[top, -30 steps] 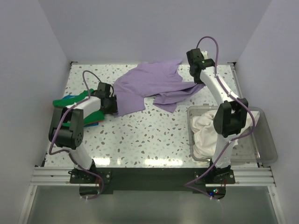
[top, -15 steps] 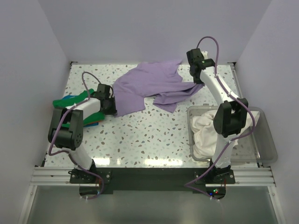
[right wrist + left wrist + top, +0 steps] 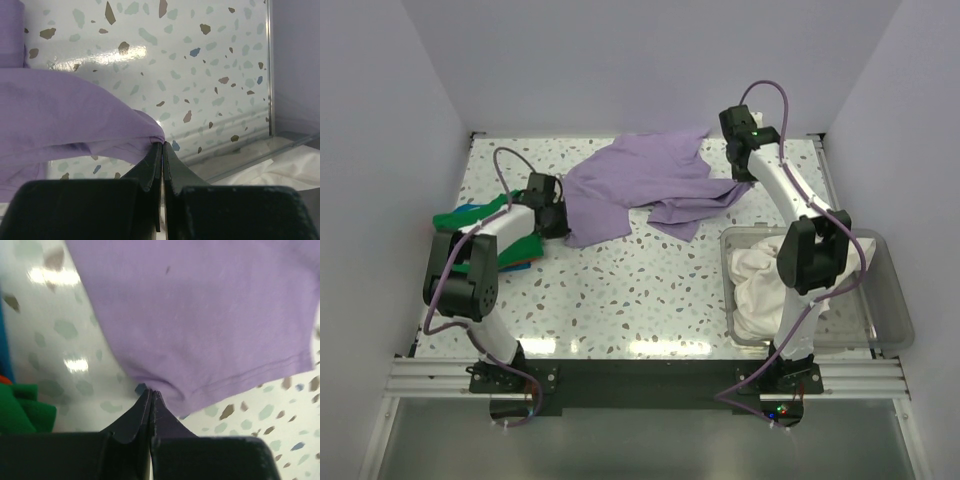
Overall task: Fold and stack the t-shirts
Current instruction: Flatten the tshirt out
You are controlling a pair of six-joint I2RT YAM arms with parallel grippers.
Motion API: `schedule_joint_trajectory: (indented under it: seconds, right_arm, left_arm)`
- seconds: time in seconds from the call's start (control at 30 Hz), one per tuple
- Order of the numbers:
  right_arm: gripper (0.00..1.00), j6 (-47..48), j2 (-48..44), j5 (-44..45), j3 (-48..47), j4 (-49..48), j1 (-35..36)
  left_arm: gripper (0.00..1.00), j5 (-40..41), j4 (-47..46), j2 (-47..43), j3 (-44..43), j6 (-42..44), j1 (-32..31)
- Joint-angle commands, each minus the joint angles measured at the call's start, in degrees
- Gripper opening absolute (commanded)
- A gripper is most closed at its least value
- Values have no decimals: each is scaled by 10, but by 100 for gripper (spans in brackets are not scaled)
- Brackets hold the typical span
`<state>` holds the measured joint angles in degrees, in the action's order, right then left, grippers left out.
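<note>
The lavender t-shirt [image 3: 640, 185] lies rumpled across the back middle of the table. My left gripper [image 3: 560, 216] is at its near-left corner, shut on the hem; in the left wrist view the fingertips [image 3: 151, 393] pinch the puckered edge of the lavender t-shirt [image 3: 200, 315]. My right gripper [image 3: 748, 182] is shut on a fold at the shirt's right end, and the right wrist view shows the lavender cloth [image 3: 75, 115] drawn into the closed tips [image 3: 161, 145]. The green t-shirt [image 3: 470, 216] lies folded at the left edge. The white t-shirt [image 3: 760, 285] lies in the bin.
The clear plastic bin [image 3: 885, 300] stands at the near right, its wall [image 3: 240, 162] close under the right gripper. Blue and orange edges [image 3: 520, 262] show under the green t-shirt [image 3: 25, 412]. White walls enclose the table on three sides.
My left gripper has gone from partly open to shut on the lavender hem and has shifted slightly toward the back. The right arm has stayed put.
</note>
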<state>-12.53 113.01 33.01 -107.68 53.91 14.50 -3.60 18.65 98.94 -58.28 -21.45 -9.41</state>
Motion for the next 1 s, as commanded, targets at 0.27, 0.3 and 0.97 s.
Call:
schedule_joint_trajectory:
  seconds: [0.27,0.3,0.97]
  right_arm:
    - [0,27,-63,-16,-123,-21,-3]
    - [0,30,-65,-17,-149,-21,-3]
    - [0,121,-301,-143,-183,-238,2]
  left_arm:
    - [0,25,-48,-63,-259,1,52]
    - [0,16,-53,-70,-272,-2,58]
    - [0,4,-136,-229,-503,-23,135]
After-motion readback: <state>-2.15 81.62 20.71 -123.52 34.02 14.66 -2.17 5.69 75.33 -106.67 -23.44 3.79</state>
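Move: At the left fingertips, already shut, sits the near left corner of the purple t-shirt, just off the table; the shirt's middle is about 11 cm ahead and 19 cm right of that hand, 2 cm lower, and the green stack is level with it, 16 cm to its left. The right fingers still pinch the shirt's right end; from them the shirt's middle is 19 cm left, 2 cm ahead, 16 cm down, the white cloth 21 cm back, 12 cm right, 12 cm down. Sweeping up fast, the left hand rises about 60 cm, at first also reaching forward, then drawing back again and drifting left, its wrist tipping from steeply down to above level. The shirt corner comes out of its shut fingers. The right hand keeps its pinch and follows a little later, some 40 cm up, then back, tilting up about 60 degrees. ##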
